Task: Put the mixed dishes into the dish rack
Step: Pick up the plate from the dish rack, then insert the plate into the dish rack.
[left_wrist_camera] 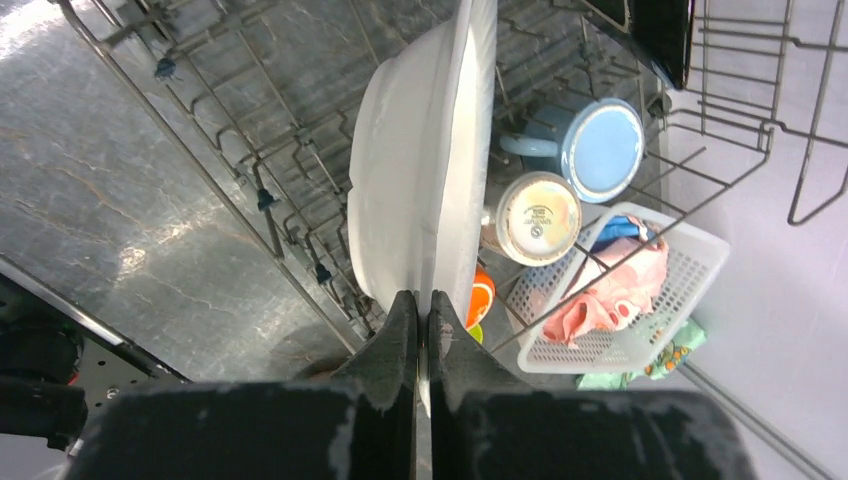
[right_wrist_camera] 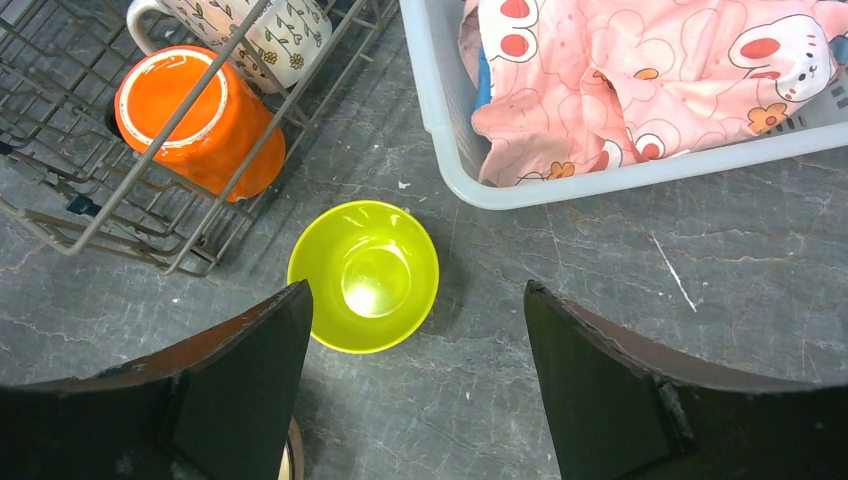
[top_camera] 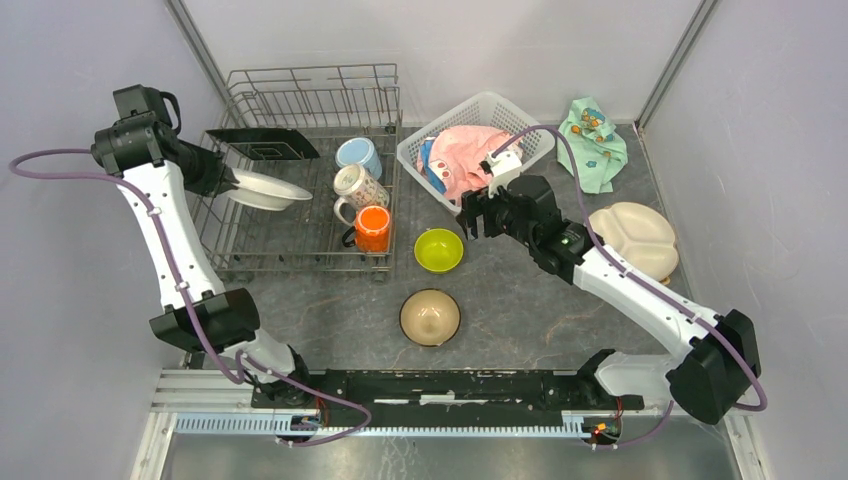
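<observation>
My left gripper (top_camera: 232, 182) (left_wrist_camera: 421, 305) is shut on the rim of a white plate (top_camera: 268, 190) (left_wrist_camera: 420, 170), held on edge over the left half of the grey wire dish rack (top_camera: 300, 100). In the rack sit a dark square plate (top_camera: 262, 143), a light-blue mug (top_camera: 358, 155), a white patterned mug (top_camera: 358, 188) and an orange mug (top_camera: 372, 229). My right gripper (top_camera: 478, 215) (right_wrist_camera: 418, 300) hangs open above the table, just right of a lime-green bowl (top_camera: 438, 249) (right_wrist_camera: 363, 275). A tan bowl (top_camera: 430, 317) lies nearer me. A cream divided plate (top_camera: 633, 240) rests at the right.
A white plastic lattice basket (top_camera: 520, 125) (right_wrist_camera: 440, 90) with a pink cloth (top_camera: 465, 155) stands right of the rack, close behind my right gripper. A mint-green patterned cloth (top_camera: 592, 140) lies at the back right. Walls close in on both sides.
</observation>
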Action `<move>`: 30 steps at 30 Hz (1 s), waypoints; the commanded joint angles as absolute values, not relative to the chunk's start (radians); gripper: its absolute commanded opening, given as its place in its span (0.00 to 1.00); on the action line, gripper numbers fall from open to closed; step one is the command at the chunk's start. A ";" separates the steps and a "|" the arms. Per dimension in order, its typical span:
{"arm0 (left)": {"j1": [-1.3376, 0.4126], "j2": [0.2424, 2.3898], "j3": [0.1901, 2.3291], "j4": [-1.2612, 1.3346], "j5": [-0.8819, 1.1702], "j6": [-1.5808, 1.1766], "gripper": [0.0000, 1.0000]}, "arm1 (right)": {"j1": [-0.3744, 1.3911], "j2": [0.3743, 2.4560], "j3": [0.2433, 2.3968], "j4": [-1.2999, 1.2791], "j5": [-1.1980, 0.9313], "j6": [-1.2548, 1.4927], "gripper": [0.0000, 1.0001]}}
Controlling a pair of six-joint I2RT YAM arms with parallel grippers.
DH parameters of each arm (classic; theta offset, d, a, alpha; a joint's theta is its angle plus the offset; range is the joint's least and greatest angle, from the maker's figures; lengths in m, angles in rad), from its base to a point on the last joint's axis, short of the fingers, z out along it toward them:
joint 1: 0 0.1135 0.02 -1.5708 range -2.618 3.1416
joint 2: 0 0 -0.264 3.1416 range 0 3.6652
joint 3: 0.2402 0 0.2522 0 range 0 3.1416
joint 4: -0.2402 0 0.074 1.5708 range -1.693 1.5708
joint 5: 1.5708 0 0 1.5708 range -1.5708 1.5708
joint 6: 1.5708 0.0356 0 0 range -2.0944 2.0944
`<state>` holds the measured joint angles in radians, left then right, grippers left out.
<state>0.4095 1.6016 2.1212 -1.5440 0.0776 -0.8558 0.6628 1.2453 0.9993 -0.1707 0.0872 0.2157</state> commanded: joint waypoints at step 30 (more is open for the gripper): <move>0.279 1.831 2.331 -1.238 -0.179 -1.078 0.02 | 0.661 1.233 1.038 -0.204 0.093 0.215 0.83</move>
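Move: The left gripper already pinches the plate by its rim; the plate's middle lies about 7 cm to its right, 2 cm ahead and 8 cm below. The black tray at the rear of the rack is some 17 cm ahead, 4 cm to the right and 16 cm down. The blue mug stands about 21 cm ahead and 22 cm right, the patterned mug 13 cm ahead and 22 cm right, both some 24 cm below. From the right hand, the black tray is roughly 45 cm left, 17 cm ahead and 8 cm below. Carry the pinched plate forward about 9 cm with the left gripper, towards the black tray at the rear of the rack. Swing out to the left first, then curve partly back right while sinking some 4 cm, turning the hand roughly 10 degrees counter-clockwise. Keep the fingers shut on the rim throughout. ##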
